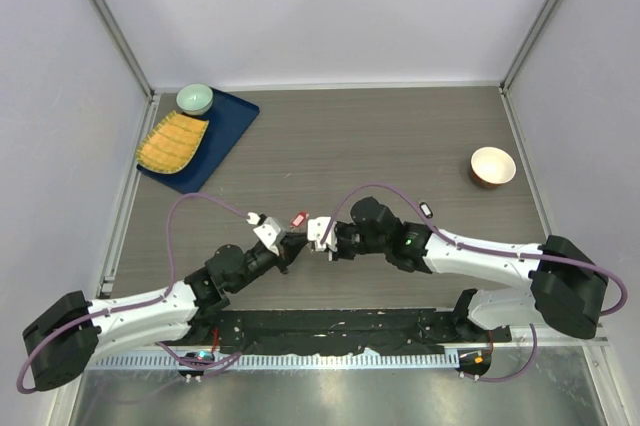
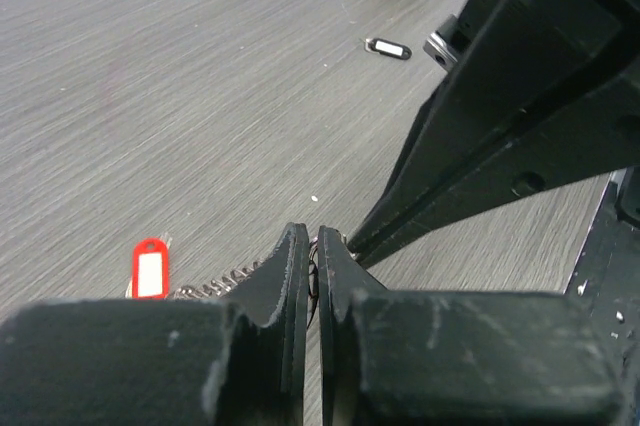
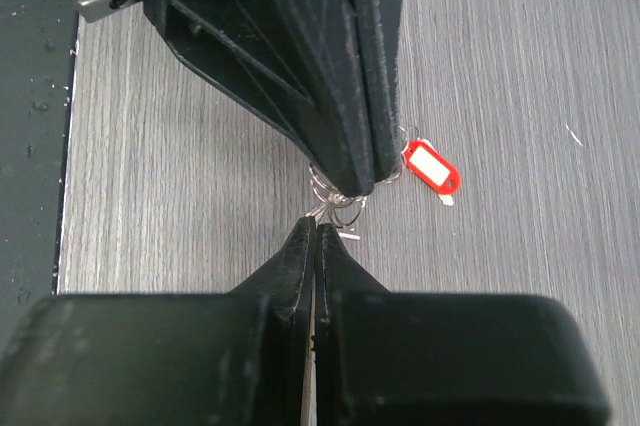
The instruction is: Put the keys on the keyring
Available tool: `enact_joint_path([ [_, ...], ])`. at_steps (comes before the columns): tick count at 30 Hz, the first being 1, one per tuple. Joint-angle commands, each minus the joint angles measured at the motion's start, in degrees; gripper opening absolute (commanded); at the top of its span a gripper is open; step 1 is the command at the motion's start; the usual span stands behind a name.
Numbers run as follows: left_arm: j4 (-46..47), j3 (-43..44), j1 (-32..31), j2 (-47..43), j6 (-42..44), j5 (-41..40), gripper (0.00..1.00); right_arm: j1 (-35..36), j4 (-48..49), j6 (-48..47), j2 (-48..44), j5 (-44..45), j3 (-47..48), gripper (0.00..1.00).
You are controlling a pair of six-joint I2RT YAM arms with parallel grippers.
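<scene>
Both grippers meet tip to tip over the middle of the table. My left gripper is shut on a thin wire loop of the keyring, whose small rings bunch between the two tips. A coiled chain runs from them to a red tag lying on the table. My right gripper is shut on a thin silver strip that reaches into the rings; it looks like the plain key seen edge-on. The fingers hide any other key.
A small black oval fob lies on the table behind the right arm. A brown bowl stands at the far right. At the far left is a blue tray holding a green bowl and a yellow mat.
</scene>
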Motion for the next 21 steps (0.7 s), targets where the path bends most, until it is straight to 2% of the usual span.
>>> enact_joint_path([
  [1,12.8,-0.9,0.3,1.4,-4.3,-7.1,0.0,1.9,8.2,4.3,-3.0,-1.5,-3.3,0.01],
  [6,17.1,-1.2,0.3,3.1,-5.7,-9.1,0.0,2.4,14.5,7.9,-3.8,2.1,-6.8,0.01],
  [11,16.6,-1.5,0.3,3.1,-4.1,-8.3,0.0,2.4,17.9,10.6,-5.2,5.2,-9.5,0.02],
  [15,16.5,-2.3,0.3,2.3,-2.4,-7.3,0.0,2.3,15.8,14.5,-4.9,4.7,-8.6,0.13],
  [17,16.2,-2.6,0.3,1.7,-0.6,-6.0,0.0,2.4,14.4,16.3,-5.1,4.9,-7.9,0.22],
  [21,15.7,-3.3,0.3,0.0,2.1,-4.9,0.0,2.3,8.5,18.6,-7.4,6.5,-5.9,0.32],
])
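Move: The keyring bundle hangs in the closed left fingertips, its middle about 1 cm below them. From the right fingertips, which are shut at its key end, it lies some 2 cm to the left and about level. The bundle's red tag hangs roughly 4 cm ahead, 2 cm left and 5 cm below the right hand. The black tag lies on the table about 6 cm ahead of the right hand, 24 cm to its right and 11 cm down. The right hand swings its fingertips up some 10 degrees and clockwise about as much while rising barely 1 cm, then opens to roughly a quarter, lets go of the key end, and sinks back down while drawing back about 1 cm towards its base, away from the bundle. Meanwhile the left hand keeps its pinch on the bundle and lifts it about 2 cm, easing forward 1 cm and tipping its fingers up a little, so that the two sets of fingertips part by some 3 cm. ##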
